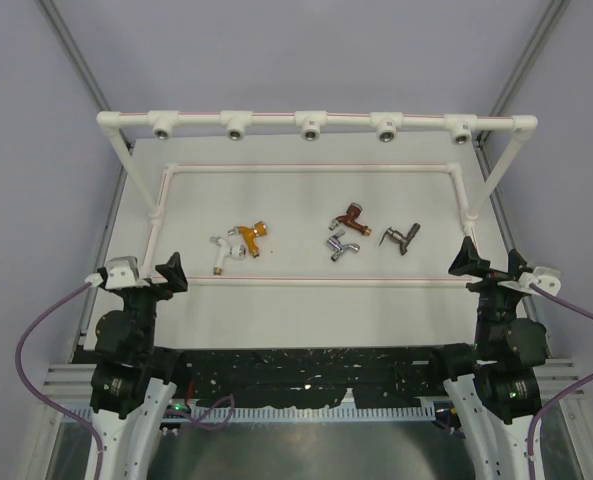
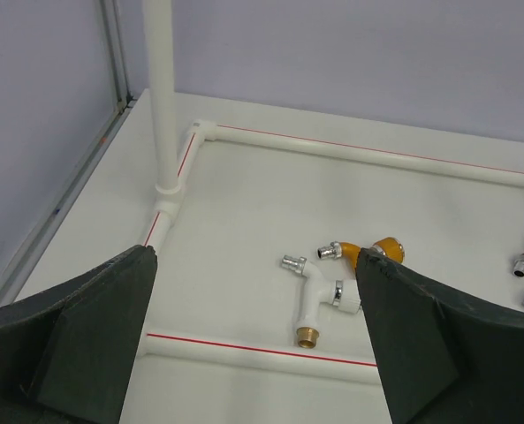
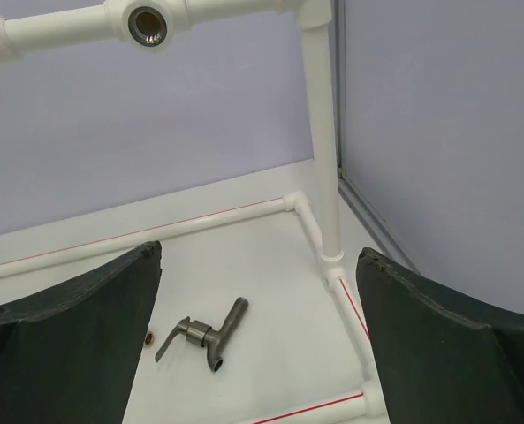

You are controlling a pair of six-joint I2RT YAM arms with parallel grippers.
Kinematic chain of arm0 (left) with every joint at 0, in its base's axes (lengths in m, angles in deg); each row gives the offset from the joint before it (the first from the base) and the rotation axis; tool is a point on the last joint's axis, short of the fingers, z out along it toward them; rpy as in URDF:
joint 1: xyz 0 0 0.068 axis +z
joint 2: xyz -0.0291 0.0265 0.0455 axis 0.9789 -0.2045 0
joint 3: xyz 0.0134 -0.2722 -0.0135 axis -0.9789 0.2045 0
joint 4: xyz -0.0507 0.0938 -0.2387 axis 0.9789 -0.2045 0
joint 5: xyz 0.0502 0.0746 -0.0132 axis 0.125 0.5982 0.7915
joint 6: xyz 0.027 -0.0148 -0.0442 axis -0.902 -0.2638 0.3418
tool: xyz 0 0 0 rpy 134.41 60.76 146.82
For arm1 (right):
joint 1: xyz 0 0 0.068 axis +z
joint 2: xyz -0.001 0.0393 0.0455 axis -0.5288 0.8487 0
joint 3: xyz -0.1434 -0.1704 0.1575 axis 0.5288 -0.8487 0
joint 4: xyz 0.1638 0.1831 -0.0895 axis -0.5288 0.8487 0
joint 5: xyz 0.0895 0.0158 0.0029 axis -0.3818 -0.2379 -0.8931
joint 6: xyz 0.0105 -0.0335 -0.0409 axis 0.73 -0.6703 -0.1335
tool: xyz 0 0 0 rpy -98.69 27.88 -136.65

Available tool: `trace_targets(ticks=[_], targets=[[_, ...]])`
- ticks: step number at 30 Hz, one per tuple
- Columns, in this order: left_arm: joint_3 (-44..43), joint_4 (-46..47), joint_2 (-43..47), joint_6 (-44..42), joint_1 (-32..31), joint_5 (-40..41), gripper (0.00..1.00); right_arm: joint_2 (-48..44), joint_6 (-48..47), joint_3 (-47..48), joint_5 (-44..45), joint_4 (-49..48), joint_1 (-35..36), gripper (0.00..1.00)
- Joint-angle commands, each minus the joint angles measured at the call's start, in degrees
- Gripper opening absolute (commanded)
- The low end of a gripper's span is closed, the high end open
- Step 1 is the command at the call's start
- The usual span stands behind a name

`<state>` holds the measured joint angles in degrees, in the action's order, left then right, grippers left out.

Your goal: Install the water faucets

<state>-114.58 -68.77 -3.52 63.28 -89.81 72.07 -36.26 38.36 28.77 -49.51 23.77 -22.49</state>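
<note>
Five water faucets lie loose on the white table inside the pipe frame: white (image 1: 222, 253) (image 2: 319, 296), orange-gold (image 1: 248, 238) (image 2: 363, 253), copper-brown (image 1: 350, 216), chrome (image 1: 342, 246) and dark bronze-grey (image 1: 402, 238) (image 3: 204, 330). My left gripper (image 1: 148, 276) (image 2: 254, 340) stands open at the frame's near left corner, short of the white faucet, holding nothing. At the near right corner my right gripper (image 1: 491, 265) (image 3: 257, 336) is open too, the dark faucet lying on the table beyond its fingers.
A raised white pipe rail (image 1: 316, 120) at the back carries several metal-ringed tee sockets (image 3: 147, 25). A low rectangular pipe border (image 1: 306, 168) with red lines rings the faucets. Upright posts (image 2: 163, 97) (image 3: 322, 132) stand at both sides.
</note>
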Motion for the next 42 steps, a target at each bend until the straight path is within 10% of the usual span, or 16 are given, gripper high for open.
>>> trace_targets(ticks=[1, 22, 33, 42], targets=[[-0.9, 0.3, 13.1, 1.0, -0.2, 1.3, 1.0, -0.6, 2.8, 1.8, -0.3, -0.1, 0.2, 0.95], [-12.4, -20.4, -19.5, 11.8, -0.2, -3.9, 1.0, 23.3, 23.5, 5.4, -12.4, 10.0, 0.3, 0.95], [-13.6, -18.5, -33.2, 12.1, -0.2, -12.3, 1.0, 42.2, 14.2, 4.5, -30.2, 3.6, 0.6, 1.0], [-16.5, -19.0, -43.5, 11.5, -0.2, -15.8, 1.0, 57.1, 12.0, 10.4, -19.8, -1.5, 11.6, 0.97]])
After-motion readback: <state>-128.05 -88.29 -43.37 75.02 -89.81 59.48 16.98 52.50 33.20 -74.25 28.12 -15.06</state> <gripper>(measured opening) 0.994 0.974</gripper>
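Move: The left gripper has the white faucet some 11 cm ahead, 8 cm to its right and 25 cm below; the yellow faucet lies about 5 cm beyond the white one and 6 cm farther right. From the right gripper the chrome faucet is roughly 15 cm ahead, 24 cm left and 30 cm below. At that same depth, the grey faucet lies 17 cm ahead and 8 cm left of this gripper, the brown one 24 cm ahead and 23 cm left. Swoop the open right gripper down about 19 cm, left and somewhat forward, towards the chrome faucet, tipping its fingers some 50 degrees downward and swinging them counter-clockwise; let it go on leftward as the descent slows. With the left, ease back slightly, then drop about 11 cm and slide right towards the white faucet, pitching the open fingers steeply down, touching nothing. ##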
